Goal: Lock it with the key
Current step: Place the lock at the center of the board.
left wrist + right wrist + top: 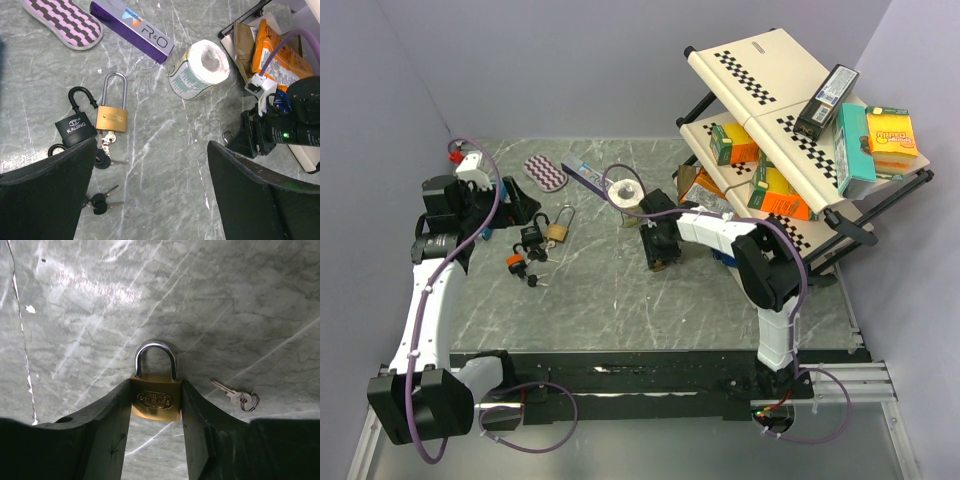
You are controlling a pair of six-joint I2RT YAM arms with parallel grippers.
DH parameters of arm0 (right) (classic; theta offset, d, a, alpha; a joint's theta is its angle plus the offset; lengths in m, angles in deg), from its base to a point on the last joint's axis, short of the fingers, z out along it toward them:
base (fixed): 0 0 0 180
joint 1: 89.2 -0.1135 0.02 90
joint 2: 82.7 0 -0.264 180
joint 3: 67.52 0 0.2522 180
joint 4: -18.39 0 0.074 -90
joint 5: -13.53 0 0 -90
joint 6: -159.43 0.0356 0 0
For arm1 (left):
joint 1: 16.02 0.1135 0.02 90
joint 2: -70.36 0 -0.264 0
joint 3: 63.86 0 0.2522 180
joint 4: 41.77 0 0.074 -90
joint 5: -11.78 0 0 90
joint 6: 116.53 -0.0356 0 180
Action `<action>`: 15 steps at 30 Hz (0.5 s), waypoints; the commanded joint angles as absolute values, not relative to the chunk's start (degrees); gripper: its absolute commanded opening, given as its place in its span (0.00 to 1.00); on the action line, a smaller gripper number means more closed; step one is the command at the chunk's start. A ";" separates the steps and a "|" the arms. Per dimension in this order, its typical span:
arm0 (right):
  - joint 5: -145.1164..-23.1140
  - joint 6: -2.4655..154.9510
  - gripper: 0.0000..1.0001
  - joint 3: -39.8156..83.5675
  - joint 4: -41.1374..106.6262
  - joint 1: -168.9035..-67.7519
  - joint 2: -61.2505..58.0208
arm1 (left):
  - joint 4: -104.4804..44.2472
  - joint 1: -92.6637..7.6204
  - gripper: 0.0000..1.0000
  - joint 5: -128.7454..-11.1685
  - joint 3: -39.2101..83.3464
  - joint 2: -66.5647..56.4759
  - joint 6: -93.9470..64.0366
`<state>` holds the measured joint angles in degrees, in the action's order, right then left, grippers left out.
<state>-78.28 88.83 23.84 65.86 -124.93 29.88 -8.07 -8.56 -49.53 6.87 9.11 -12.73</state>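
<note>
My right gripper (156,399) is shut on a small brass padlock (155,399), squeezing its body from both sides. The steel shackle (155,352) points away from me, and both its legs meet the body. A small silver key (234,394) on a ring lies on the table to the right of the lock, untouched. In the top view the right gripper (661,256) is low at the table's middle and hides the lock. My left gripper (151,150) hangs open above bare marble, holding nothing, near the other locks (517,208).
A black padlock (75,129) with an open shackle, a long-shackle brass padlock (112,118) and black-headed keys (98,202) lie at left. Behind are a paper roll (200,70), a purple box (132,30) and a striped sponge (65,22). A tilted rack (790,130) holds boxes at right.
</note>
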 commanded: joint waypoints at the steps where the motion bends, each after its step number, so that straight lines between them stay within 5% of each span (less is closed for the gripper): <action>1: -76.56 91.31 0.41 26.13 67.22 -124.45 30.68 | -7.80 -8.29 0.96 -46.76 7.20 9.37 -15.28; 8: -76.56 91.40 0.75 25.70 66.96 -124.53 27.17 | -3.14 -8.29 0.96 -44.82 9.48 5.77 -19.42; 15: -77.79 85.18 0.81 27.01 63.45 -126.19 19.62 | 0.37 -8.38 0.96 -46.75 13.26 0.67 -22.75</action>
<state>-77.60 89.44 24.28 66.19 -124.95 28.26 -1.18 -8.56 -46.43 8.99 2.62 -19.38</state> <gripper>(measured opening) 0.799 0.966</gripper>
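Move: The small brass lock is still pinched between the right fingertips, right at that hand's own point, lying flat on the board. From the right hand, its key with ring lies about 5 cm to the right and 1 cm ahead; the toilet roll stands roughly 12 cm ahead and 6 cm left, and the long-shackle padlock lies some 22 cm left and 8 cm ahead. From the left hand, the small lock lies about 28 cm right, 2 cm back and 25 cm below. The right hand holds its place low over the board with the fingers pointing down, and spreads them from about half open to some four-fifths, letting go of the brass lock's body on both sides before easing straight up about 1 cm, away from the lock. Meanwhile the empty, wide-open left hand sinks about 4 cm towards the table and the padlocks there, tipping its fingers some 10 degrees farther down and turning slightly clockwise. ##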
